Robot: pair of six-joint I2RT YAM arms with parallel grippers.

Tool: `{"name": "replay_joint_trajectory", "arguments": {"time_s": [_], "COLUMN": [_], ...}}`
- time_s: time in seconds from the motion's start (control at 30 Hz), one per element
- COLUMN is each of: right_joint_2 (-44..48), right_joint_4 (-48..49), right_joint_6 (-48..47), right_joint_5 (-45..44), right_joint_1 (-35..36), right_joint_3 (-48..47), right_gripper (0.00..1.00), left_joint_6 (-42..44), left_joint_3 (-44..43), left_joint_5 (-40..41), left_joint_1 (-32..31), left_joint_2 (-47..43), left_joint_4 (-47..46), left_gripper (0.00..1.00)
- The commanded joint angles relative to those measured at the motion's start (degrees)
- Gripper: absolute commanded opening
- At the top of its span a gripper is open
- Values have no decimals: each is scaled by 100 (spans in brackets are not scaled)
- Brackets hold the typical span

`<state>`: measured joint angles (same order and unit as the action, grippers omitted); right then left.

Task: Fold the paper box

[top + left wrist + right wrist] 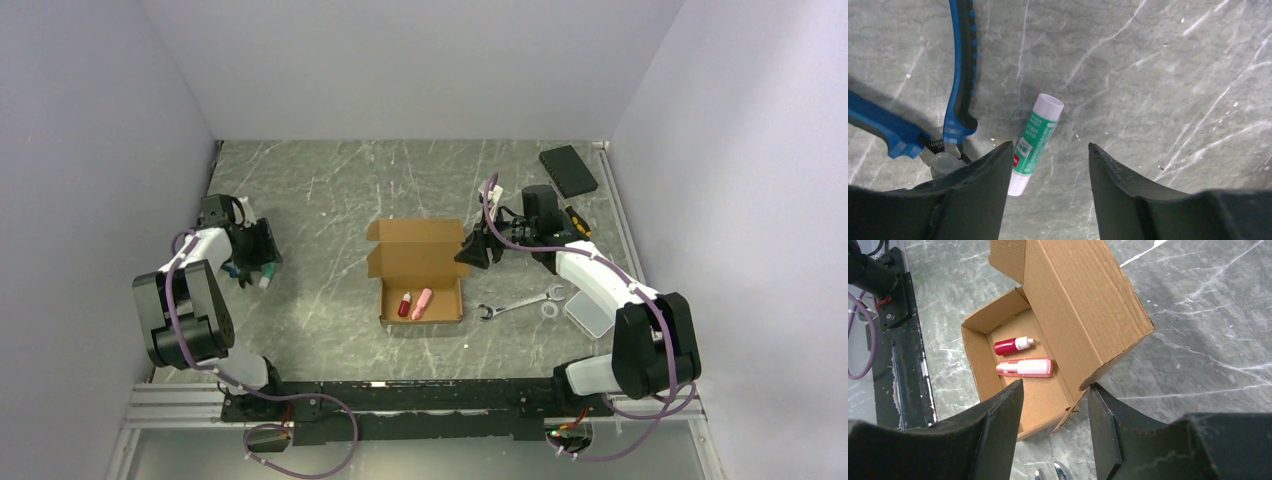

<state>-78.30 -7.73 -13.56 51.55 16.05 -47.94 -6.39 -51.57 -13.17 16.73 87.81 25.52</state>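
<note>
The brown paper box lies in the middle of the table, its tray open and its lid standing up at the back. Inside lie a small red bottle and a pink tube. My right gripper hovers at the box's right side, open; the lid's side flap corner sits right at the tip of its right finger, with nothing gripped. At the far left, away from the box, my left gripper is open above the table. A green-and-white glue stick lies against its left finger.
Blue-handled pliers lie beside the glue stick. Right of the box are a wrench, a small ring, a clear plastic case, a screwdriver and a black pad. White walls enclose the table.
</note>
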Motion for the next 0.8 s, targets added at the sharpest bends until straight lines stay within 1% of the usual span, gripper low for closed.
{"name": "replay_joint_trajectory", "arguments": {"time_s": [0.0,0.1,0.2,0.27,0.33,0.5,0.63,0.77], "right_joint_2": [169,170,180,177,184,203,223,224], "right_joint_4": [-18,-26,-31,-27,-34,-27,-29,-34], "right_joint_6": [-85,-92,-94,-94,-94,-85,-85,-94], "right_joint_5": [162,171,171,179,180,185,180,176], "right_joint_1": [29,31,31,31,29,29,29,27], "right_joint_3": [-231,-232,-233,-233,-237,-233,-233,-241], "right_gripper": [53,53,53,53,53,53,53,53], "left_joint_6": [189,183,187,187,174,173,182,144], "left_joint_3": [-357,-430,-496,-548,-599,-670,-708,-650], "left_joint_5": [73,139,179,341,474,887,1132,1105], "left_joint_1": [14,14,-26,-103,-198,-483,-747,-1107], "left_joint_2": [332,535,702,810,908,1022,875,314], "left_joint_4": [-3,86,208,321,411,607,709,721], "left_gripper": [59,54,47,43,34,22,12,5]}}
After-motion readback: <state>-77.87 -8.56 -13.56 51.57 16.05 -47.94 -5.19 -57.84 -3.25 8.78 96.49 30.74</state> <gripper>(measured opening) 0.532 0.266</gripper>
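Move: The green glue stick lies almost under the left hand, about 1 cm back, 1 cm to its left and some 3 cm below. The blue pliers lie beside it, about 8 cm to the left of the hand and 1 cm ahead; the open paper box stands some 32 cm to the hand's right and 6 cm back. From the right hand, the glue stick is about 41 cm to the left, 2 cm ahead and 13 cm lower. The left fingers close on the glue stick from its two sides and pinch it around the green barrel, as the hand sinks about 2.5 cm to it. With the grip made, the hand shifts some 2 cm right towards the box, staying low, the wrist tilting roughly 10 degrees steeper and rolling a little. ##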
